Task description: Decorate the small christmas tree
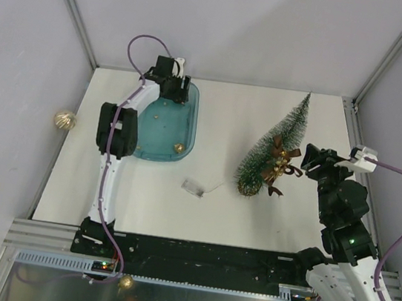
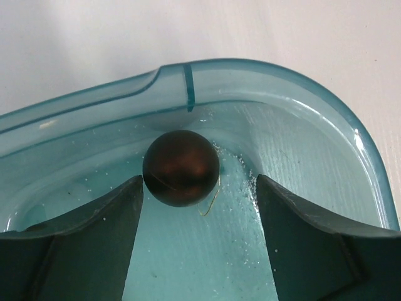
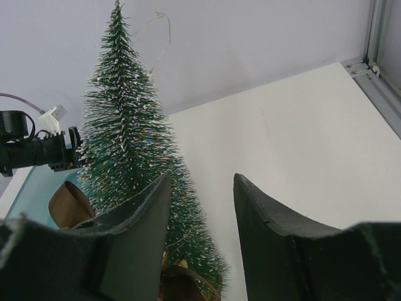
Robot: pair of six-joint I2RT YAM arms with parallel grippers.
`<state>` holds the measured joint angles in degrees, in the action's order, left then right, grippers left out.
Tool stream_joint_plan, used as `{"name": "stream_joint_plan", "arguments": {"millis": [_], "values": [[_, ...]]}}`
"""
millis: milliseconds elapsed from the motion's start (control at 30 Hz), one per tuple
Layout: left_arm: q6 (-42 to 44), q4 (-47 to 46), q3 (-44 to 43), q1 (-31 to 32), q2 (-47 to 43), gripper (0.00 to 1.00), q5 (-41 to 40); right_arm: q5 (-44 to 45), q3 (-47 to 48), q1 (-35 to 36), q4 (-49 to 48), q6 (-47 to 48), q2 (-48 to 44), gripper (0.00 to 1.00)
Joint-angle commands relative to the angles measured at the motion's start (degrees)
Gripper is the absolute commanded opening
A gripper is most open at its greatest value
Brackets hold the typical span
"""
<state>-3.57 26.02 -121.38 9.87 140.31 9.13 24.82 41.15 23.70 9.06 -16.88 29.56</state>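
The small christmas tree (image 1: pixel 272 147) stands upright right of the table's middle, dark green with frosted tips (image 3: pixel 128 144). A brown and gold bow (image 1: pixel 280 165) and a thin light wire hang on it. My right gripper (image 1: pixel 301 165) is open just right of the tree; its left finger overlaps the lower branches (image 3: pixel 199 194) and holds nothing. My left gripper (image 1: pixel 169 86) reaches into the far end of the blue tray (image 1: pixel 190 119). It is open (image 2: pixel 199 188), with a dark brown ball (image 2: pixel 182 168) at its fingertips, against the left finger.
A gold ball (image 1: pixel 177 147) lies in the tray's near right corner. A small clear battery box (image 1: pixel 192 187) with its wire lies on the table to the left of the tree. Another gold ball (image 1: pixel 64 120) sits off the table on the left. Grey walls enclose the table.
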Motion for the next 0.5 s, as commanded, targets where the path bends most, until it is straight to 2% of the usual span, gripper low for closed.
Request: {"name": "stream_joint_plan", "arguments": {"millis": [0, 167, 400, 467], "values": [[-1.26, -1.83, -3.76, -0.63, 0.92, 0.75, 0.24, -0.97, 0.25, -0.24, -2.32, 0.7, -0.53, 0.49], [-1.79, -2.21, -4.37, -0.63, 1.34, 0.64, 1.34, -1.35, 0.25, -0.28, -2.13, 0.77, -0.85, 0.48], [-0.71, -2.39, -3.08, -0.58, 0.59, 0.32, 2.78, -1.58, 0.25, -0.25, -2.11, 0.86, -1.07, 0.47], [-0.53, -2.42, -1.67, -0.62, -0.74, 0.28, 3.67, -1.54, 0.25, -0.24, -1.96, 0.84, -1.01, 0.47]]}}
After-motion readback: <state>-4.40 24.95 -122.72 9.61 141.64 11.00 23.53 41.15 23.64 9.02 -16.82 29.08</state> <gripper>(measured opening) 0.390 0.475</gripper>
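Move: The brown ball lies just off the left hand's fingertips, about 1 cm ahead, 1 cm left and 1 cm below the hand point, already between the open fingers. In the same tray a gold ball sits some 14 cm back and level sideways, and a small gold bead about 6 cm back and 9 cm left. From the right hand the brown ball is roughly 34 cm ahead, 29 cm left and 28 cm below. The left hand eases about 0.5 cm forward and 0.5 cm right, closing its fingers to pinch the brown ball. ##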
